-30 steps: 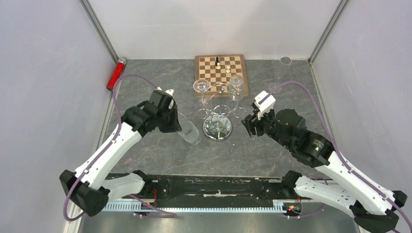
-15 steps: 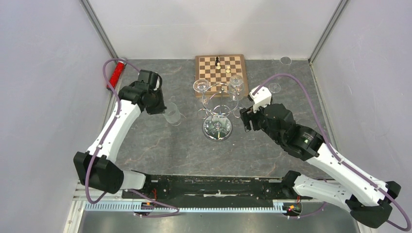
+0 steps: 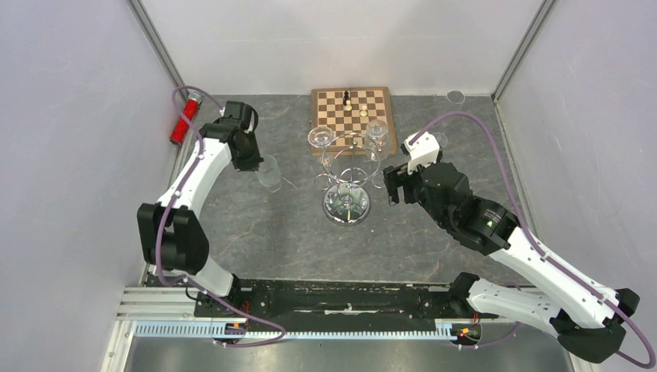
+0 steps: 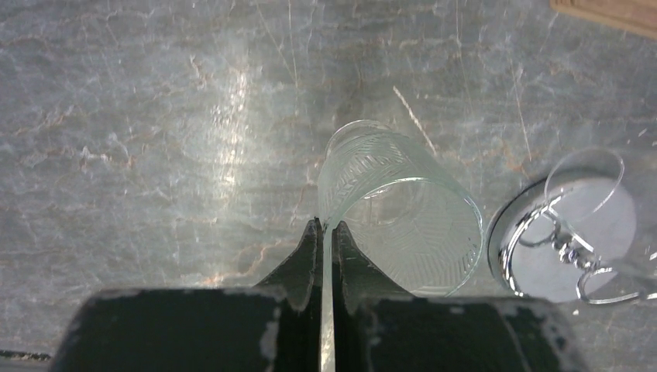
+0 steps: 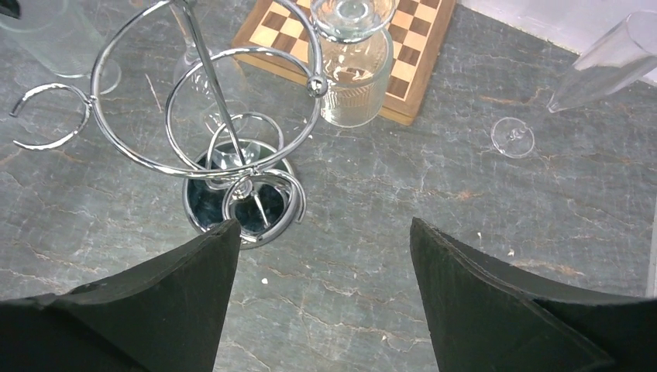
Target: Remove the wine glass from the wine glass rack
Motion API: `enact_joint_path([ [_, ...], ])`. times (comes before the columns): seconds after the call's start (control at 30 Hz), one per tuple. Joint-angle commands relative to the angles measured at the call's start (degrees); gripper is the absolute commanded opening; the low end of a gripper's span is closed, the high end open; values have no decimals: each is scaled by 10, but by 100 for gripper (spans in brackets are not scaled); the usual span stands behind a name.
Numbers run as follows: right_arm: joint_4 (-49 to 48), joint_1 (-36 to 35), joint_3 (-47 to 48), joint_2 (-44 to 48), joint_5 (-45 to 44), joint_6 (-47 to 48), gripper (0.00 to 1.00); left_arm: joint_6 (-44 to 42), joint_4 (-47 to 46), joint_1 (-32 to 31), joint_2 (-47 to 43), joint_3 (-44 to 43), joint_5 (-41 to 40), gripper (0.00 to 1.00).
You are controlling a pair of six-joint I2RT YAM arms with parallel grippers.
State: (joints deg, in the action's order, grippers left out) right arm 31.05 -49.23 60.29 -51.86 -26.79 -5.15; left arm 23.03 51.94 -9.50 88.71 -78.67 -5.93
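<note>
The chrome wine glass rack (image 3: pixel 346 203) stands mid-table, and its ring (image 5: pixel 205 116) and mirrored base (image 4: pixel 565 240) show in both wrist views. Two clear wine glasses hang upside down on its far side, one at the left (image 3: pixel 320 138) and one at the right (image 5: pixel 352 54). My left gripper (image 4: pixel 327 225) is shut on the rim of a patterned wine glass (image 4: pixel 399 209) (image 3: pixel 270 172), held left of the rack. I cannot tell whether that glass touches the table. My right gripper (image 5: pixel 325 225) is open just right of the rack (image 3: pixel 393 184), with nothing between its fingers.
A wooden chessboard (image 3: pixel 352 112) with a few pieces lies behind the rack. A red cylinder (image 3: pixel 184 118) lies by the left wall. A clear flute (image 5: pixel 604 62) stands upright at the back right. Walls close in the left, right and far sides.
My left arm has carried the glass from close beside the rack to farther left and farther back. My right gripper has opened wider and edged toward the rack.
</note>
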Motion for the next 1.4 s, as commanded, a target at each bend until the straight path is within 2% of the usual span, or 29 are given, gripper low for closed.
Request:
enact_joint_path([
  [0.0, -5, 2, 38, 5, -8, 3, 83, -8, -66, 16, 38, -55, -6, 2],
  [0.57, -4, 2, 23, 15, 32, 21, 83, -23, -96, 46, 156, -159, 5, 2],
  [1.23, -15, 2, 5, 16, 21, 30, 83, -27, -105, 53, 202, -171, 13, 2],
  [1.27, -15, 2, 5, 15, 20, 29, 83, -28, -105, 53, 201, -169, 12, 3],
  [1.37, -15, 2, 7, 9, 21, 29, 84, -35, -104, 53, 196, -164, 18, 14],
])
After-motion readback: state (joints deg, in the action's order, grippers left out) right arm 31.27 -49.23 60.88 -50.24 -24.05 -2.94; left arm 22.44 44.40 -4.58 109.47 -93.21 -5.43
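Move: About 10 cm ahead of the left hand, 1 cm to its right and some 16 cm below is the bare patch of table for the held wine glass. The rack stands roughly 24 cm right of that hand and 4 cm back, its middle near hand height; the chess board lies 27 cm ahead, 29 cm right, 15 cm below. From the right hand the patch is about 20 cm ahead, 36 cm left, 29 cm below. Keeping its pinch on the wall of the upright wine glass near the rim, the left hand carries it about 10 cm forward over the bare table, bearing slightly left and sinking a little on the way. It then goes almost straight down for another 2.5 cm, about 4 cm lower in all, and stops with the fingers still shut on the glass. ##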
